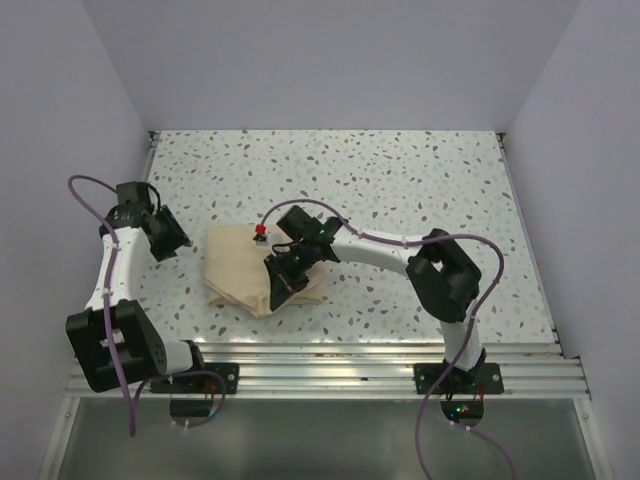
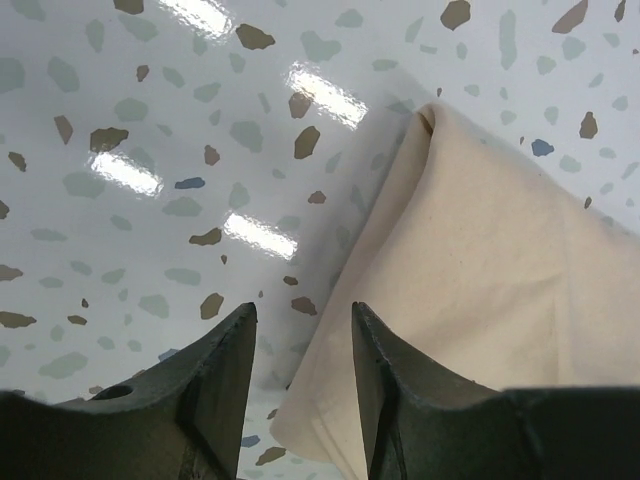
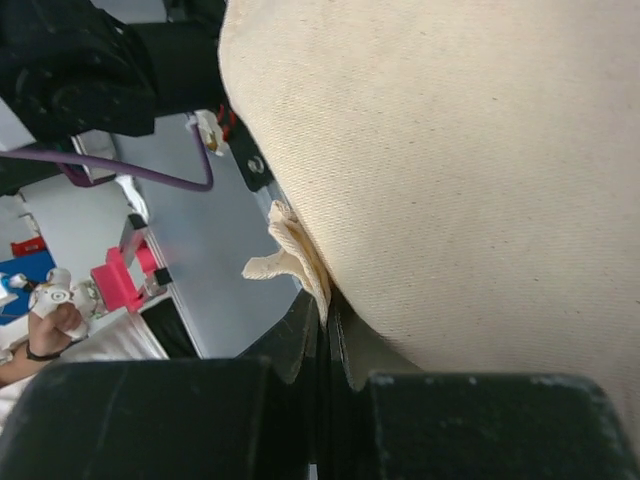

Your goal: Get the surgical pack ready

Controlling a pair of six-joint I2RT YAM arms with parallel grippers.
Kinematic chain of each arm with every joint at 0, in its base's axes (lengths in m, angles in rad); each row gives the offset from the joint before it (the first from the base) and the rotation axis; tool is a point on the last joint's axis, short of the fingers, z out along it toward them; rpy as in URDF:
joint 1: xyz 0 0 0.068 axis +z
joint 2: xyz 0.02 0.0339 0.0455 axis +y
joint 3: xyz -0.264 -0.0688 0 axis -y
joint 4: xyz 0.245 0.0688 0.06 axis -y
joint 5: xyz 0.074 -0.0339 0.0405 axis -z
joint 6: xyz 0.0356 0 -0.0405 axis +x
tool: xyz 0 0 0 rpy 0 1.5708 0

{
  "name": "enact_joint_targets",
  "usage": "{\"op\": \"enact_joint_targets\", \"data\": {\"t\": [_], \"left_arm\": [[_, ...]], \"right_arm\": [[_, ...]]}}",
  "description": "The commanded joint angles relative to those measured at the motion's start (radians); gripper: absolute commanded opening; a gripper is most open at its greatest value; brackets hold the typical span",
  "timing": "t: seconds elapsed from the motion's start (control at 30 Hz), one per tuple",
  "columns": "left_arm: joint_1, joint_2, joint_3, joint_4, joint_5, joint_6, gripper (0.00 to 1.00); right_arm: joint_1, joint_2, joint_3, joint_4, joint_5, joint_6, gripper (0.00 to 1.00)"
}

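Observation:
The surgical pack (image 1: 238,268) lies as a folded tan cloth bundle on the speckled table, left of centre. My right gripper (image 1: 281,287) reaches over its near right corner and is shut on a bunched fold of the tan wrap (image 3: 300,255), which fills the right wrist view above the shut right gripper (image 3: 327,318). My left gripper (image 1: 172,243) sits just off the bundle's left side. In the left wrist view the left gripper (image 2: 303,325) stands open, and the wrap's edge (image 2: 470,260) runs loose on the table beneath the gap, not pinched.
White walls (image 1: 90,120) close the table on the left, right and back. A metal rail (image 1: 330,362) with both arm bases runs along the near edge. Bare speckled tabletop (image 1: 400,180) stretches behind and to the right of the bundle.

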Motion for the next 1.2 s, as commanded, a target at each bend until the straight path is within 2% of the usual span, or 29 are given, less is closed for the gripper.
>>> {"op": "enact_joint_targets", "data": {"t": [0.0,0.1,0.27,0.33,0.47,0.63,0.73,0.77,0.83,0.93,1.0,1.1,1.17], "left_arm": [[0.015,-0.037,-0.004,0.028,-0.039,-0.006,0.47],[0.015,-0.055,-0.048,0.031,-0.047,-0.015,0.47],[0.017,-0.072,-0.067,0.056,-0.033,-0.035,0.47],[0.017,-0.060,-0.046,0.080,0.040,-0.036,0.45],[0.015,-0.016,0.008,0.095,0.120,-0.022,0.41],[0.012,0.012,0.024,0.152,0.293,-0.021,0.35],[-0.006,0.006,-0.024,0.220,0.410,-0.038,0.29],[-0.015,0.004,-0.033,0.232,0.444,-0.041,0.29],[-0.049,0.007,-0.046,0.253,0.459,-0.041,0.28],[-0.090,0.009,-0.059,0.312,0.554,-0.051,0.22],[-0.132,0.014,-0.061,0.335,0.580,-0.065,0.17],[-0.182,0.040,-0.078,0.390,0.643,-0.099,0.13],[-0.204,0.052,-0.090,0.401,0.666,-0.114,0.11]], "right_arm": [[0.000,-0.155,-0.011,-0.071,0.041,-0.066,0.00],[0.000,-0.187,-0.003,-0.096,0.055,-0.074,0.00],[0.009,-0.181,-0.042,-0.056,-0.020,-0.059,0.00],[0.017,-0.158,-0.045,-0.070,-0.036,-0.076,0.00],[0.061,-0.111,-0.056,-0.054,-0.077,-0.079,0.10],[0.091,-0.028,-0.054,-0.090,-0.131,-0.103,0.14],[0.086,-0.028,-0.049,-0.134,-0.145,-0.142,0.34],[0.072,-0.052,-0.051,-0.139,-0.143,-0.140,0.41],[0.011,-0.116,-0.088,-0.099,-0.148,-0.078,0.50],[-0.114,-0.180,-0.146,0.060,-0.183,0.072,0.58],[-0.153,-0.197,-0.131,0.099,-0.186,0.093,0.59],[-0.170,-0.140,-0.036,-0.027,-0.152,0.016,0.59],[-0.178,-0.117,-0.017,-0.062,-0.119,-0.010,0.54]]}}
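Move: My right hand pinches the cloth flap's tip above the wrapped pack's near edge, which lies about 2 cm to its left and some 5 cm below. The pack's middle is about 9 cm ahead and 2 cm left of that hand; the rail's inner edge lies straight behind, about 8 cm back. From my empty left hand the pack's far left corner is roughly 3 cm ahead and 6 cm right, its middle some 19 cm right and 6 cm back, both about 6 cm lower. My right hand lifts the pinched flap about 5 cm, then draws it back and down past the pack's near edge, opens and lets go, and returns forward, up and a little right over the pack. Meanwhile my left hand, after dipping slightly back, sweeps about 14 cm right over the pack's far side, rising and edging forward, turning clockwise with its left side dipping as its half-open fingers nearly shut on nothing. ##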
